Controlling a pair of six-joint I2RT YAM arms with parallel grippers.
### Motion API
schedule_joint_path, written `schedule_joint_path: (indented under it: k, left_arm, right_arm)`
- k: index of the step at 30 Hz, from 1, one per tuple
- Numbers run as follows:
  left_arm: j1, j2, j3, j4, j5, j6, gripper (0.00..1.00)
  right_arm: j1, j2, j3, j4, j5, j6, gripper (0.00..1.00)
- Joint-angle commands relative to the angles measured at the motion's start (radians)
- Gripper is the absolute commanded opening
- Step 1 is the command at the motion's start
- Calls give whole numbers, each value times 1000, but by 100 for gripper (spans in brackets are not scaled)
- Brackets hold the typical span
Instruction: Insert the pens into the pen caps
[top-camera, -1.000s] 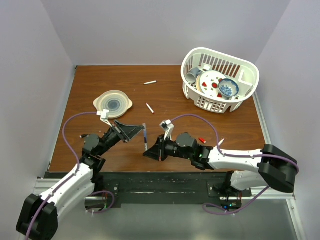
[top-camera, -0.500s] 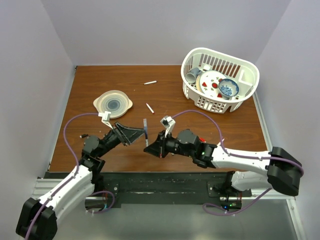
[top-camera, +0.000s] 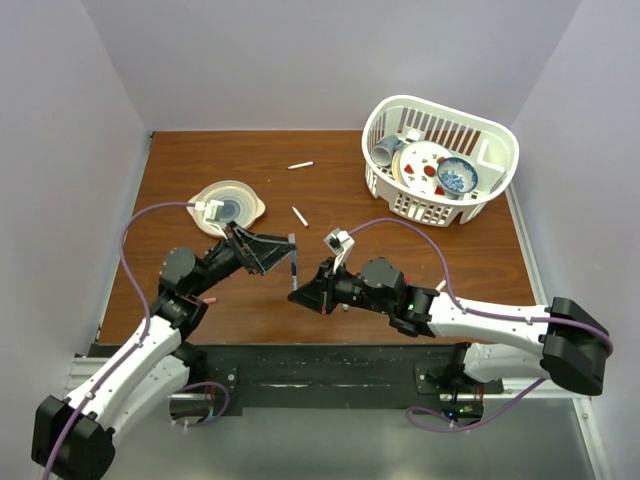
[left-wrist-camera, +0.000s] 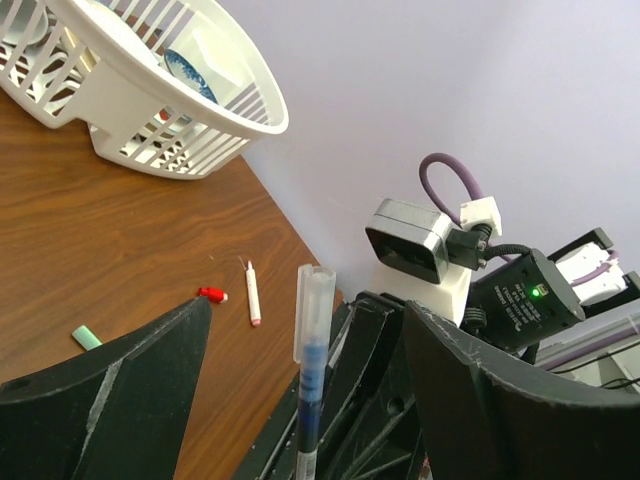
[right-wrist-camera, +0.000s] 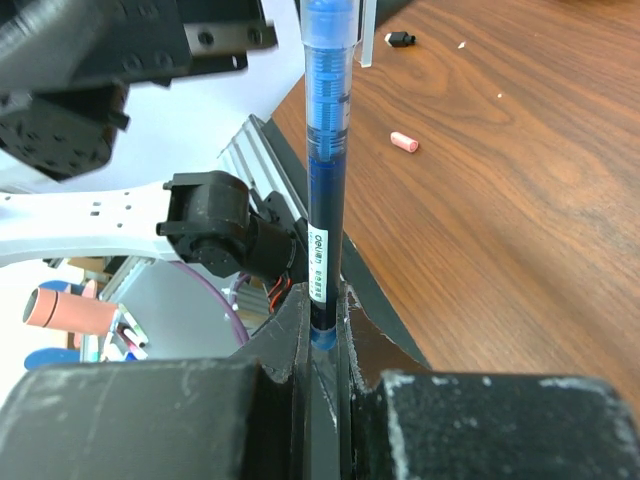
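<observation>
A dark blue pen (right-wrist-camera: 325, 150) stands upright with my right gripper (right-wrist-camera: 322, 320) shut on its lower end. A clear pen cap (left-wrist-camera: 312, 310) sits over its top end. My left gripper (left-wrist-camera: 308, 303) is open, its fingers (left-wrist-camera: 100, 400) apart on either side of the capped end and not touching it. From above, the pen (top-camera: 292, 265) stands between the left gripper (top-camera: 286, 255) and the right gripper (top-camera: 297, 295). Two white pens (top-camera: 300, 165) (top-camera: 299, 215) lie on the table further back.
A white basket (top-camera: 440, 100) of dishes stands back right, and a plate (top-camera: 245, 195) back left. A red cap (left-wrist-camera: 210, 294), a white pen (left-wrist-camera: 253, 295) and a green cap (left-wrist-camera: 87, 338) lie behind the right arm. A pink cap (right-wrist-camera: 403, 142) and a dark cap (right-wrist-camera: 399, 39) lie on the left.
My left gripper has moved up to the cap, which stays on the pen, but has not yet gripped it. The left arm has lifted and shifted back a little. The right gripper has kept its hold.
</observation>
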Motion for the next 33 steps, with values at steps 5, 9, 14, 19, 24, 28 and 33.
schedule_joint_path:
  k: [5,9,14,19,24,28,33]
  left_arm:
    - [-3,74,141,-89,7,132,78]
    - [-3,102,190,-129,-4,170,72]
    - [-3,116,183,-113,23,164,48]
    - [-3,79,105,-80,59,137,21]
    - [-3,56,2,-70,76,112,0]
    - [-3,66,-64,-15,120,69,0]
    - [-4,99,-148,105,169,-1,0]
  right_arm:
    - [-1,-25,20,35,-26,-22,0]
    - [-1,-31,13,32,-29,-22,0]
    - [-1,-34,11,23,-26,-22,0]
    - [0,-31,37,8,3,-30,0]
    - [-3,-23,109,-46,59,-90,0]
    - [-10,-13,154,-49,98,-114,0]
    - [-30,-8,227,-89,138,-136,0]
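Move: Just past the left hand's open fingertips is the clear cap on the blue pen, about 1 cm ahead, 2 cm to the right and 1 cm lower. The right gripper, holding the pen's lower end, is some 10 cm below the left hand, 3 cm back and 2 cm right; from it the cap lies about 4 cm ahead, level sideways, 9 cm up. The green-ended marker lies roughly 5 cm ahead of the left hand, 15 cm right, 25 cm down. Reaching about 2 cm forward and slightly up, the left hand brings its open fingers around the cap, closes them to pinch it while easing back a little, then presses straight down some 4 cm. The right hand keeps its grip on the pen's lower end and goes down with it about 3.5 cm, its fingertips tipping down some 10 degrees. ##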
